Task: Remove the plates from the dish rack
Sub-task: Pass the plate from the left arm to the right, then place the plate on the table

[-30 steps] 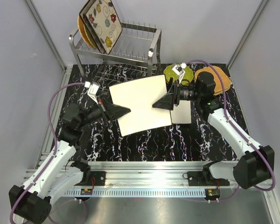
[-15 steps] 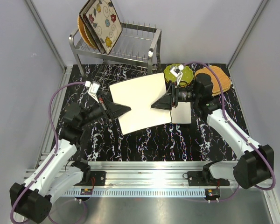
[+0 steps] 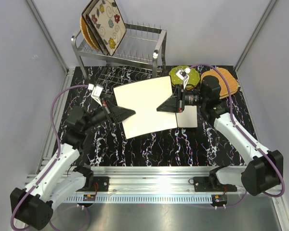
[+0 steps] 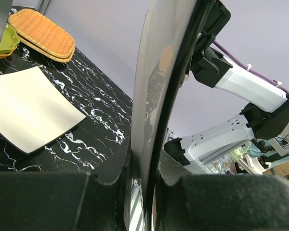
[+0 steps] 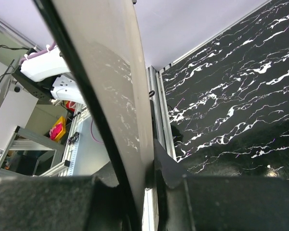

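Note:
A square cream plate [image 3: 144, 107] hangs above the table with its plain back up, held between both arms. My left gripper [image 3: 130, 113] is shut on its left edge, and the left wrist view shows the plate [image 4: 159, 72] edge-on between the jaws of the left gripper [image 4: 143, 168]. My right gripper [image 3: 161, 109] is shut on the right edge, the plate [image 5: 106, 72] pinched in the right gripper [image 5: 144, 166]. The dish rack [image 3: 135, 53] at the back holds a flowered square plate [image 3: 105, 24] and a wicker plate [image 3: 85, 32] at its left end.
On the table at the right lie a green plate [image 3: 179, 73], a wicker plate [image 3: 226, 79] and a cream plate [image 3: 189, 117] face down, partly under the held one. The left wrist view shows that cream plate [image 4: 29, 108] and the wicker plate [image 4: 41, 33].
My right gripper has shut on the plate's right edge; a second ago its jaws stood open around it. The left arm and the plate have barely moved.

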You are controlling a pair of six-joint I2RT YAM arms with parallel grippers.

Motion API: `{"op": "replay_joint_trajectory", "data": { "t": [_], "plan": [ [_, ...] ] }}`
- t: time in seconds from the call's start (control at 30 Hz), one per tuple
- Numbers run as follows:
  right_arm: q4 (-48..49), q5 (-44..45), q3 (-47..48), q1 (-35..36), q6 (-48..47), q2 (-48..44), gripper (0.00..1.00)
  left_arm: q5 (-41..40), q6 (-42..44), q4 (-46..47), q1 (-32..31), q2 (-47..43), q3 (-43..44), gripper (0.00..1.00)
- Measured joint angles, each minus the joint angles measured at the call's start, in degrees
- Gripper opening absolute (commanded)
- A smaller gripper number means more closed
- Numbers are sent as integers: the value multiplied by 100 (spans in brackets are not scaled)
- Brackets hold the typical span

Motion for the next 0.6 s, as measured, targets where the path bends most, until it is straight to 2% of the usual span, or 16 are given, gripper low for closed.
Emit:
{"op": "replay_joint_trajectory", "data": {
  "t": [0.07,0.1,0.27,0.3,0.43,0.6],
  "plan": [
    [0,9,-37,-7,9,-35,0,-37,-11,11,-13,-28,-26,22],
    [-2,17,-59,-15,28,-55,0,-63,-9,-4,-26,-46,-37,32],
    [-149,20,-271,-214,149,-105,0,-503,149,15,-15,-249,-44,65],
    [-197,7,-321,-286,192,-105,0,-581,223,-61,-9,-304,-33,75],
    [-437,-2,-463,-684,267,-109,0,-925,616,-568,-9,-501,68,90],
    [-1237,374,-496,-1263,24,-125,0,-1425,1349,-1346,-4,-861,496,97]
  ]
}}
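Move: The plate being passed is still pinched by both hands, its middle about 6 cm to the left hand's right and 3 cm ahead; it lies about 7 cm to the right hand's left. From the right hand, the square plate on the table is roughly 20 cm ahead, 10 cm right and 32 cm below. The green plates lie roughly 18 cm beyond that table plate and 4 cm to its right; the rack's middle is about 33 cm ahead of the right hand and 18 cm left. The plate leaves the left fingers, which open wide and back off some 5 cm left and up, the hand turning counter-clockwise. Still pinching its right edge, the right hand draws it about 6 cm right while sinking and reaching forward nearly as far, towards the square plate on the table, turning clockwise and tipping the plate's far side down about 15 degrees. ##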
